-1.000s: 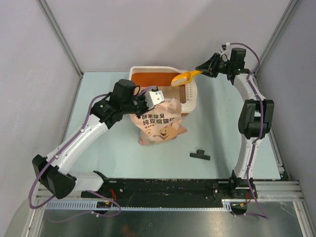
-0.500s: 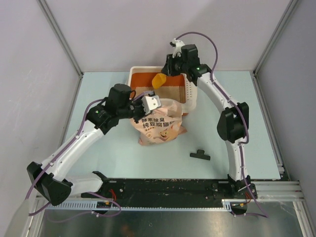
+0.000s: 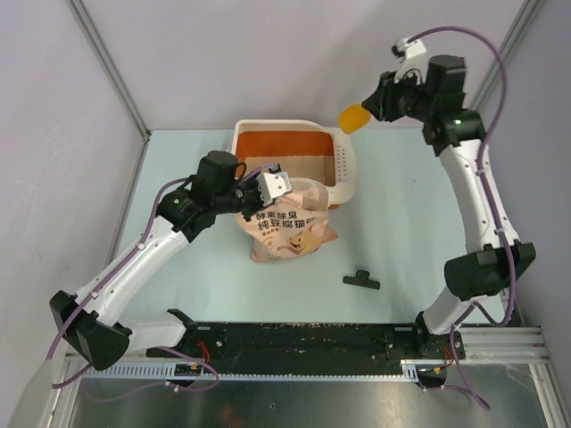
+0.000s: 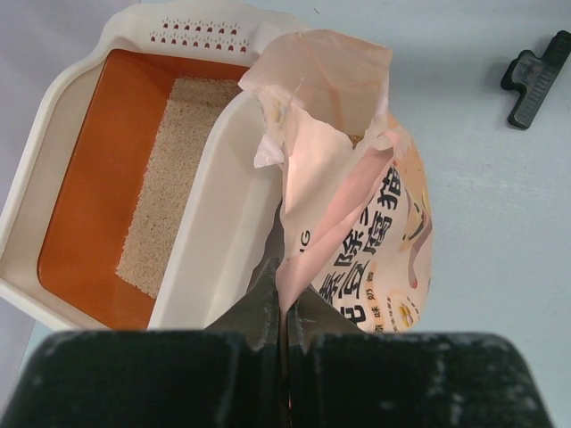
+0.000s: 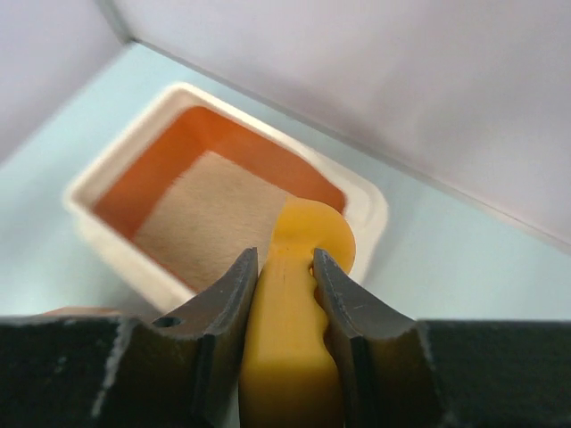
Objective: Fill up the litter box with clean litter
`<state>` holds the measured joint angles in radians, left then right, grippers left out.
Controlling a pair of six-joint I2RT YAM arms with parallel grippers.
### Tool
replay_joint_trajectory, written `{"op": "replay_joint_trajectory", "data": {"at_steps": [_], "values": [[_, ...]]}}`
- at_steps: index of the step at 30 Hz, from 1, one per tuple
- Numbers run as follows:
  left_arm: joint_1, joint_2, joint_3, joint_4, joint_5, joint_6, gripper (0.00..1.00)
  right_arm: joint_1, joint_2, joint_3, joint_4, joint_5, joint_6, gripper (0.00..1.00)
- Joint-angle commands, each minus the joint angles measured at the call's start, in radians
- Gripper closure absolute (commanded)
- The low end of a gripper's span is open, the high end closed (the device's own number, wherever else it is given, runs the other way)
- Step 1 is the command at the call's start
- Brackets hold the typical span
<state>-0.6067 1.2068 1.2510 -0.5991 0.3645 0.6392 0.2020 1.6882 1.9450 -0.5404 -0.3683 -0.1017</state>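
Note:
The cream-white litter box (image 3: 278, 125) with orange inner walls stands at the back of the table, with pale beige clean litter (image 3: 308, 166) across its floor. A pink printed bag (image 3: 287, 227) stands against its near wall, mouth open. My left gripper (image 3: 272, 185) is shut on the bag's torn top edge (image 4: 287, 267), beside the box's white wall (image 4: 214, 232) and its litter (image 4: 174, 178). My right gripper (image 3: 382, 103) hangs high past the box's right back corner, shut on the handle of an orange scoop (image 3: 354, 117). From that wrist, the scoop (image 5: 303, 294) points down toward the box (image 5: 375, 209) and litter (image 5: 214, 223).
A black clip (image 3: 360, 280) lies on the pale green table to the right of the bag, also seen from the left wrist as a black clip (image 4: 535, 76). Grey walls close in the back and both sides. The arm bases sit on the rail at the near edge.
My right arm swung the scoop in over the box, then lifted it up and out to the right. The left gripper kept its hold on the bag.

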Motion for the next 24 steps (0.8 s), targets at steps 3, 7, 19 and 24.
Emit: {"op": "replay_joint_trajectory", "data": {"at_steps": [3, 7, 19, 24], "values": [[0.001, 0.01, 0.07, 0.096, -0.012, -0.009, 1.0, -0.069, -0.062, 0.081, -0.254, -0.489, 0.085, 1.0], [0.001, 0.019, 0.07, 0.101, -0.016, -0.018, 1.0, -0.07, -0.087, 0.032, -0.346, -0.622, 0.059, 1.0], [0.005, 0.008, 0.068, 0.107, -0.029, -0.018, 1.0, -0.04, -0.035, 0.058, -0.403, -0.653, 0.033, 1.0], [0.007, 0.004, 0.073, 0.107, -0.027, -0.021, 1.0, 0.04, -0.028, 0.051, -0.431, -0.465, -0.026, 1.0]]}}
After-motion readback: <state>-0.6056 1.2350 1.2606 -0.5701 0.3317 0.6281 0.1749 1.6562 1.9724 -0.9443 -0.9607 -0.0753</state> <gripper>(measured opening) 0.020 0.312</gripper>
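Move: The right hand holds the scoop high. The litter bag's open mouth lies about 14 cm back, 16 cm left and 18 cm below it, and the litter box 4 cm ahead, 20 cm left, 32 cm down. A black clip lies on the table roughly 30 cm straight back and 36 cm below. From the left hand, still pinching the bag's corner, the mouth is some 6 cm ahead, 13 cm right, 6 cm lower. Right hand brings the scoop 12 cm back and 5 left towards the bag mouth, turning 30 degrees counter-clockwise. ##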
